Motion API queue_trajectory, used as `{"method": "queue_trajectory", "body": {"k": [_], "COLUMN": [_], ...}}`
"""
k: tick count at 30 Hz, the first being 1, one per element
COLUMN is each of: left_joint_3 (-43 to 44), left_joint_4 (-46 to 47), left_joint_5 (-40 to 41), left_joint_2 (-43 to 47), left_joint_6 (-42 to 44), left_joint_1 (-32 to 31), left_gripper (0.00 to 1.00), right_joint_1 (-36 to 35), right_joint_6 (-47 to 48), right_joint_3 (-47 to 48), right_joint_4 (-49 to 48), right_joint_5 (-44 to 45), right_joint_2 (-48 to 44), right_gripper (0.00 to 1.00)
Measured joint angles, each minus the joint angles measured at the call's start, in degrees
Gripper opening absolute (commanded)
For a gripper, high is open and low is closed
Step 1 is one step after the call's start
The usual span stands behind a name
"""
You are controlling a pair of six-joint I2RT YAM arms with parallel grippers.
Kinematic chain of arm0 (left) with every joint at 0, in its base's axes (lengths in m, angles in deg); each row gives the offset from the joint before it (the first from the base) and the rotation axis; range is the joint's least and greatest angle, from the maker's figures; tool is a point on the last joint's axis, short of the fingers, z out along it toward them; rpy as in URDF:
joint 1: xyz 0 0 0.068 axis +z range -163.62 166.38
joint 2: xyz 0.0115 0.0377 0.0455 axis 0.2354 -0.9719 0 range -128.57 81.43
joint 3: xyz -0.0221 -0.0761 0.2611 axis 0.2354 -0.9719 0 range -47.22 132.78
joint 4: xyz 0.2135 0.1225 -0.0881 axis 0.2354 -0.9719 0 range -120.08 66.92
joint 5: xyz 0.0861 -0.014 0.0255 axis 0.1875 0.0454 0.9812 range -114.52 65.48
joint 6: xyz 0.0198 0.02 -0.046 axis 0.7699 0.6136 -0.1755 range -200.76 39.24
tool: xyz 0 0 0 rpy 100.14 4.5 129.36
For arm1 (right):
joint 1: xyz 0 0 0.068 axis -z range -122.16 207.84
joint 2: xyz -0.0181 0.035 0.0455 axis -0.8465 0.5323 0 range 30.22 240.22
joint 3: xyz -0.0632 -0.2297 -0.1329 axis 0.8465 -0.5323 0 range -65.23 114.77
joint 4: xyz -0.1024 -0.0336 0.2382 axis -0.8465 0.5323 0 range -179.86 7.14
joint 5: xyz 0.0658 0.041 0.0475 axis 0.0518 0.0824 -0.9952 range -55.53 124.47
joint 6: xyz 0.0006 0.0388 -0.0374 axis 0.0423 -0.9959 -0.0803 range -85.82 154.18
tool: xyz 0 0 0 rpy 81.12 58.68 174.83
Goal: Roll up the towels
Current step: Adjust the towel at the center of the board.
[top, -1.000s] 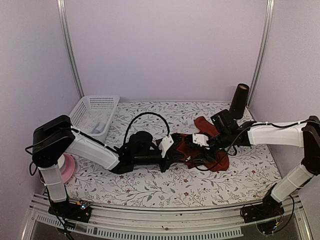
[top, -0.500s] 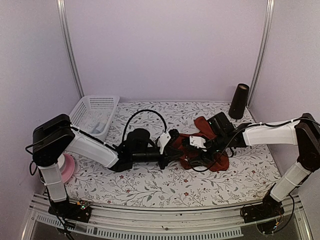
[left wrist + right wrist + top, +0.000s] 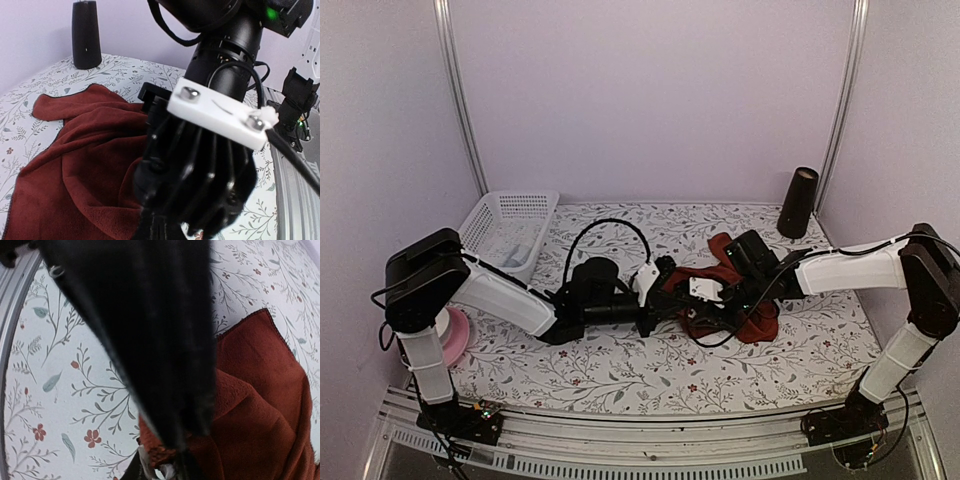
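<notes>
One dark red towel (image 3: 756, 322) lies crumpled on the flowered table, right of centre; it also fills the left wrist view (image 3: 75, 150) and the right wrist view (image 3: 260, 405). My left gripper (image 3: 663, 288) reaches in from the left and meets the cloth's left edge. Its fingers (image 3: 152, 227) are shut, and whether cloth is pinched between them is hidden. My right gripper (image 3: 694, 300) comes from the right, close against the left one. A bunched bit of the towel's edge sits between its fingertips (image 3: 160, 466). The left arm blocks much of the right wrist view.
A white basket (image 3: 485, 215) stands at the back left with something pale inside. A black cone (image 3: 798, 202) stands at the back right, also seen in the left wrist view (image 3: 86, 34). A pink object (image 3: 456, 336) sits by the left arm's base.
My right gripper has dipped a little beside the left gripper, and its jaws have closed on the towel's edge. The left gripper stayed shut and barely moved.
</notes>
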Motion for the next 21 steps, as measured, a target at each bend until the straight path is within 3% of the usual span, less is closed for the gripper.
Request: {"method": "queue_trajectory", "body": {"k": [6, 11, 13, 21], "left_joint_3": [-0.20, -0.26, -0.85, -2.14], "left_joint_4": [0.31, 0.13, -0.15, -3.19], "left_joint_5": [-0.37, -2.36, -3.85, -8.70], "left_joint_2": [0.00, 0.02, 0.35, 2.56], "left_joint_6": [0.04, 0.94, 1.05, 3.65], "left_joint_1": [0.02, 0.33, 0.76, 2.36], "left_gripper": [0.00, 0.45, 0.57, 0.66], "right_joint_1": [0.00, 0.00, 0.00, 0.85], "right_joint_6": [-1.33, -1.20, -1.09, -1.01], "right_joint_3": [0.09, 0.17, 0.42, 2.38], "right_joint_4": [-0.24, 0.33, 1.01, 3.06], "right_joint_5": [-0.04, -0.46, -0.63, -1.79], "right_joint_2": [-0.02, -0.04, -0.07, -0.11], "right_gripper": [0.03, 0.02, 0.02, 0.03]}}
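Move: Right at the left hand's shut fingertips, about 1 cm to its right and 1 cm below, is the red towel's gathered corner; the same corner lies between the right hand's part-open fingers, level with its hand point. From the right hand, the towel's main spread lies some 8 cm right, 3 cm ahead and 4 cm down, its far tail about 6 cm right, 17 cm ahead and 4 cm down. Closing its last quarter of opening, the right hand pinches the red towel's corner just beneath the left fingertips, keeps that grip nearly in place, then lifts about 1 cm. Once the right fingers are shut, the left hand spreads its own to about two-thirds open, lets go of the corner and eases some 2 cm back and left, away from it, turning slightly clockwise. ##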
